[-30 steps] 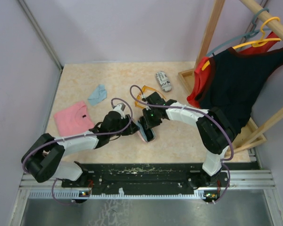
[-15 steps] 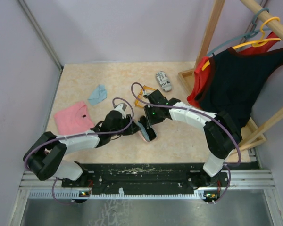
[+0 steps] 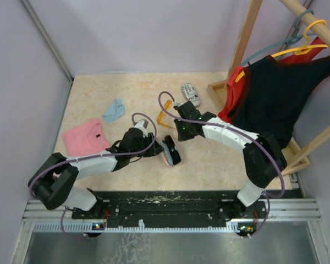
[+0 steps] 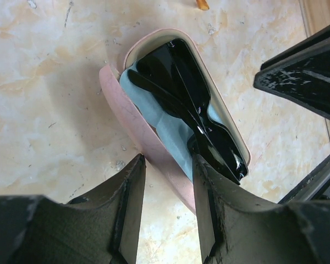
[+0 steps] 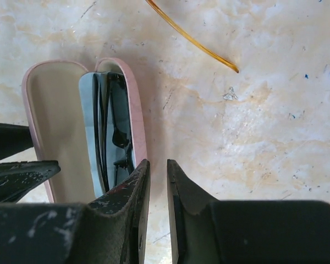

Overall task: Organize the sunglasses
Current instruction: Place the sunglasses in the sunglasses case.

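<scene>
The pink case (image 3: 164,146) lies open near the table's middle, with the black sunglasses (image 3: 173,154) folded inside on a pale blue lining. My left gripper (image 3: 155,152) is part open around the case's near wall. In the left wrist view that gripper (image 4: 168,159) has one finger outside the pink case (image 4: 126,107) and one inside beside the black sunglasses (image 4: 181,88). My right gripper (image 3: 182,134) hovers just behind the case. In the right wrist view it (image 5: 158,162) shows a narrow gap with nothing in it, next to the black sunglasses (image 5: 113,126). The orange sunglasses (image 3: 164,117) lie behind; one thin arm (image 5: 192,39) shows.
A black-and-white printed case (image 3: 190,94) lies at the back right. A blue cloth (image 3: 114,110) and a folded pink garment (image 3: 85,137) lie on the left. A wooden rack (image 3: 217,91) with hangers and a black garment (image 3: 269,99) stands on the right.
My right gripper has drawn back from the pink case toward the far right, and its jaws have narrowed. The left gripper and the case have stayed put.
</scene>
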You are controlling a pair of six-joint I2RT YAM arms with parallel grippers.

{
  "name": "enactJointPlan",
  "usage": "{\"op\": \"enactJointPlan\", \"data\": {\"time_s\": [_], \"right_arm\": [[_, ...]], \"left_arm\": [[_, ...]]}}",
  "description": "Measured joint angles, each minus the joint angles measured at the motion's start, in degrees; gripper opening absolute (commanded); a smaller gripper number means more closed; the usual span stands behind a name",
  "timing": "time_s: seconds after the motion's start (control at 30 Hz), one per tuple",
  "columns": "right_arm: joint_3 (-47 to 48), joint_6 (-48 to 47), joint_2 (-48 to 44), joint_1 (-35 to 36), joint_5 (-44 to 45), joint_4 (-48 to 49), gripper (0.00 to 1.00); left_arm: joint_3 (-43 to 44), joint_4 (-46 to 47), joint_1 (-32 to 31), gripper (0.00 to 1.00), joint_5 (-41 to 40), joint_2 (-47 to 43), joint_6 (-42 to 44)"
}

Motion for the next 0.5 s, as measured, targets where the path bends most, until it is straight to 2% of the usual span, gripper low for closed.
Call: {"op": "enactJointPlan", "data": {"time_s": [0.5], "right_arm": [[-3.91, 0.13, 5.18, -0.35, -1.31, 1.79, 0.18]], "left_arm": [[2.86, -1.36, 0.0, 0.46, 0.79, 0.11, 1.66]]}}
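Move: The open sunglasses case, with the dark sunglasses already in it, is centred about 3 cm back and 3 cm left of my right hand, some 6 cm below. Its lid lies folded out about 4 cm left of the case's middle. The orange glasses are about 13 cm ahead of my right hand and 1 cm left; the can is roughly 22 cm ahead and 5 cm right. From my left hand the case is level and about 5 cm to the right. I lower my right hand about 5 cm with its fingers still nearly shut, easing back a little and tilting slightly, so the tips come down close beside the outside of the case's right wall. My left hand keeps its half-open fingers on either side of the lid and rises about 1.5 cm, drifting right. ##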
